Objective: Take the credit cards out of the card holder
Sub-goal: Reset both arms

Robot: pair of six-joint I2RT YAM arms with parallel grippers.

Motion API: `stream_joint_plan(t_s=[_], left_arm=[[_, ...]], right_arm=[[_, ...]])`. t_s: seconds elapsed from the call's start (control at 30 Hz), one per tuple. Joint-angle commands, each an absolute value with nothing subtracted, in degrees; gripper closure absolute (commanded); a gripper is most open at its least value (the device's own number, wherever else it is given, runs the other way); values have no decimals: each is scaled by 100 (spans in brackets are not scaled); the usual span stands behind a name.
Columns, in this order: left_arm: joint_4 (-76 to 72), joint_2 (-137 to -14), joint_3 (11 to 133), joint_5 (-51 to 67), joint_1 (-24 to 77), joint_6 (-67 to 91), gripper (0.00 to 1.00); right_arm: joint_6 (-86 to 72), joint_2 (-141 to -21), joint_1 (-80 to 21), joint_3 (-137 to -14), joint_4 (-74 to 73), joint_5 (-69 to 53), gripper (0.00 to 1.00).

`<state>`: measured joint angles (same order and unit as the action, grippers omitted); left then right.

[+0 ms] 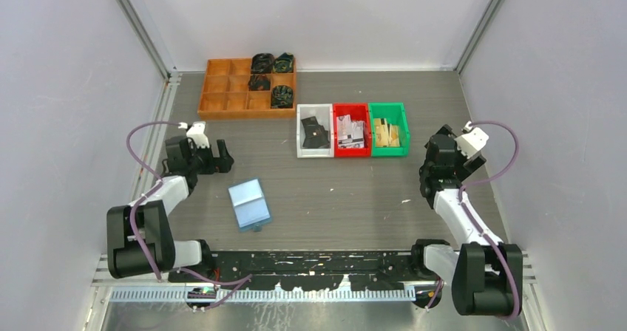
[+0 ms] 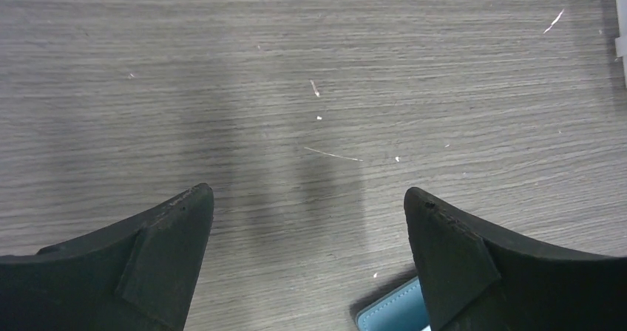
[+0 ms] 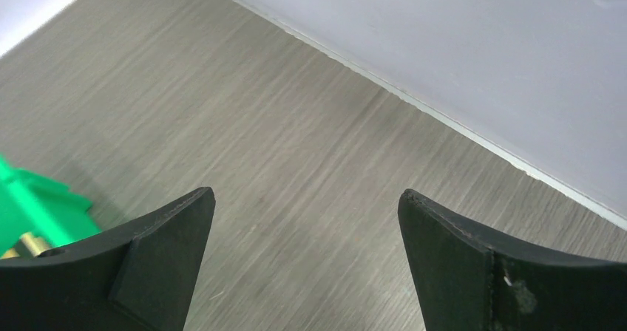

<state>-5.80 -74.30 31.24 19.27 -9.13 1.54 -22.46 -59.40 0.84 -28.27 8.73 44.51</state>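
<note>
The light blue card holder (image 1: 249,204) lies flat on the grey table, left of centre. One corner of the card holder (image 2: 392,310) shows in the left wrist view, just beside the right finger. Cards show in the white, red and green bins. My left gripper (image 1: 225,159) hovers just up and left of the holder, open, with only bare table between its fingers (image 2: 307,198). My right gripper (image 1: 442,142) is far off at the right side, near the green bin, open and empty (image 3: 304,196).
An orange compartment tray (image 1: 222,98) with dark objects stands at the back left. White (image 1: 302,135), red (image 1: 337,117) and green (image 1: 403,120) bins sit in a row at the back centre. The green bin (image 3: 29,202) is left of my right gripper, the wall close by.
</note>
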Motion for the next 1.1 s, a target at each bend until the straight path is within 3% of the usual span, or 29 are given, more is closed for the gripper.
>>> stream_joint_plan(t_s=[0.0,0.43,0.57,0.67,0.83,1.07], left_arm=[[-2408,-7674,2860,1971,-922,509,0],[-5499,-8440,1792,1151,-720,638,0],[-8036,-9333,998,811,-438,448,0],[-6963,-8908,1238,499,-393,505,0],[-5429,-8888,2055,307,-196,395,0],[-5405,-8875,2077,353,-132,290,0]], right_arm=[[-2275,-6248,314,-2330,2288,4587,1],[-1858,-7971,325,-1887,4654,3247,0],[-1377,-8374,170,-1761,5363,2598,1],[-938,-8900,16,-1754,5953,2001,0],[-918,-8883,36,-2107,5216,1838,1],[-865,-8845,18,-1974,5443,1842,1]])
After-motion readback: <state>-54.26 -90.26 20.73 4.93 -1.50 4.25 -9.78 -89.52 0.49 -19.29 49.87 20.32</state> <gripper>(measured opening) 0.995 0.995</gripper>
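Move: The blue card holder lies open about 13 cm back and 12 cm to the right of the left hand, 7 cm below it; the orange rack stands 26 cm ahead and 11 cm right. For the right hand, the green bin is some 11 cm ahead, 19 cm left and 13 cm below, the red bin 31 cm left and 11 cm ahead; the card holder is 65 cm left and 13 cm back. Right hand sinks 10 cm and swings forward-left into the green bin; left hand goes 5 cm forward, tilting up. ##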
